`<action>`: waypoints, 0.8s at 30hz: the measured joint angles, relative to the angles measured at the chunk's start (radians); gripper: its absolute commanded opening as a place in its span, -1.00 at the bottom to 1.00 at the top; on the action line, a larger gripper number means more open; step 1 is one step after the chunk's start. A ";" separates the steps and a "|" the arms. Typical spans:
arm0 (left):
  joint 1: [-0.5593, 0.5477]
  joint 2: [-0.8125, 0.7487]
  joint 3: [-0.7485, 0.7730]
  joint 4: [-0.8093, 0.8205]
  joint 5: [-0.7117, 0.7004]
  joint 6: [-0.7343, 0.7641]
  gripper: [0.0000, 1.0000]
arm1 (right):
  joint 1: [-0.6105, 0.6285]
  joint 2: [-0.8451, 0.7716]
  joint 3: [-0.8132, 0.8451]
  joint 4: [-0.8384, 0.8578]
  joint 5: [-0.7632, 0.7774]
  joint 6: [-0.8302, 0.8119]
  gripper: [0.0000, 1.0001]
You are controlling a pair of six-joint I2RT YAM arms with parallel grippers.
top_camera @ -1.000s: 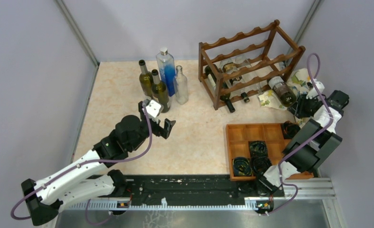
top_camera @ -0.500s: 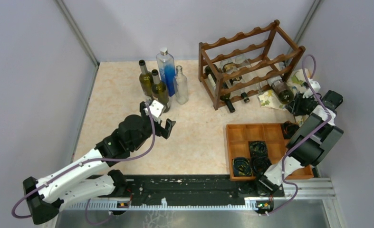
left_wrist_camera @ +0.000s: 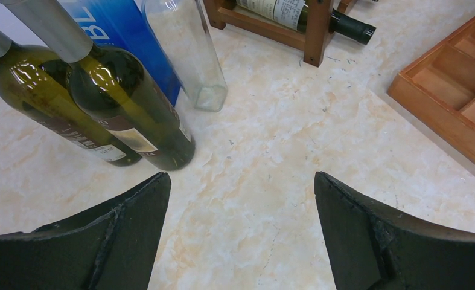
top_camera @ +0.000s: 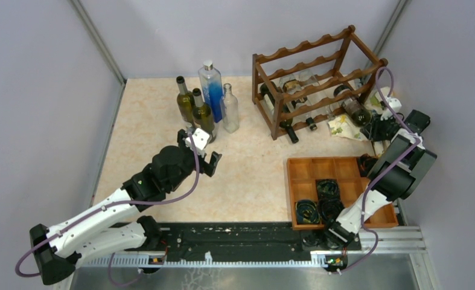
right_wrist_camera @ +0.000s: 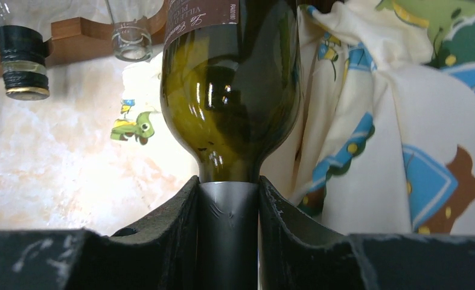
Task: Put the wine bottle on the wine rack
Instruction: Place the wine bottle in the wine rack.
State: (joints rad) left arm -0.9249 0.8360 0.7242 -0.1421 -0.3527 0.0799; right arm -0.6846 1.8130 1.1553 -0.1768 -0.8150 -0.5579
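Observation:
The wine bottle (top_camera: 353, 109) is dark green with a grey foil neck. It lies nearly level at the right end of the wine rack (top_camera: 319, 60), base toward the lower rails. My right gripper (top_camera: 377, 128) is shut on its neck. In the right wrist view the fingers clamp the foil neck at the gripper (right_wrist_camera: 229, 181), with the bottle (right_wrist_camera: 232, 90) pointing away past a rack rail (right_wrist_camera: 72, 30). My left gripper (top_camera: 206, 158) hovers open over bare table, right of the standing bottles; the left wrist view shows that gripper (left_wrist_camera: 241, 178) holding nothing.
Two green bottles (top_camera: 194, 107), a blue bottle (top_camera: 211, 84) and a clear one (top_camera: 229, 109) stand at the back left. Other bottles lie in the rack's lower tiers. A patterned cloth (top_camera: 343, 127) lies right of the rack. A wooden compartment tray (top_camera: 290, 187) holds coiled cables.
The right arm has carried the wine bottle down and to the left, bringing it closer in against the rack's right end. The left arm has barely shifted.

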 measured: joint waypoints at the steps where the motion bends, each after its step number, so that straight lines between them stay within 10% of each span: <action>1: 0.000 0.000 0.000 0.000 0.000 0.002 0.89 | 0.006 0.013 0.010 0.008 0.001 -0.003 -1.00; 24: 0.000 0.021 -0.023 0.003 -0.004 0.045 0.89 | 0.122 0.134 0.032 0.314 0.000 0.047 -1.00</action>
State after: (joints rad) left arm -0.9249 0.8566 0.7013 -0.1390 -0.3565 0.1249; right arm -0.5625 1.9469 1.1877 0.1371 -0.8146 -0.5114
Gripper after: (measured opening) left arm 0.945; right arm 0.329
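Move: The right gripper holds the wine bottle by its neck, with the base already reaching in at the rack. The front notch for it, bottom row, right end, lies about 11 cm ahead, 7 cm left and 3 cm lower. The clear bottle's mouth is roughly 9 cm ahead and 16 cm left, the printed cloth heap about 8 cm ahead and 6 cm right. From the left gripper, that notch is some 25 cm ahead, 60 cm right, 18 cm down. Keep the right gripper shut on the neck and slide the wine bottle base-first into the bottom row, over the lower front rail and under the rail above it: about 7 cm forward, bearing some 2 cm left, nearly level. Meanwhile tip the fingers up about 10 degrees so the bottle lies flatter, turning slightly counter-clockwise. ##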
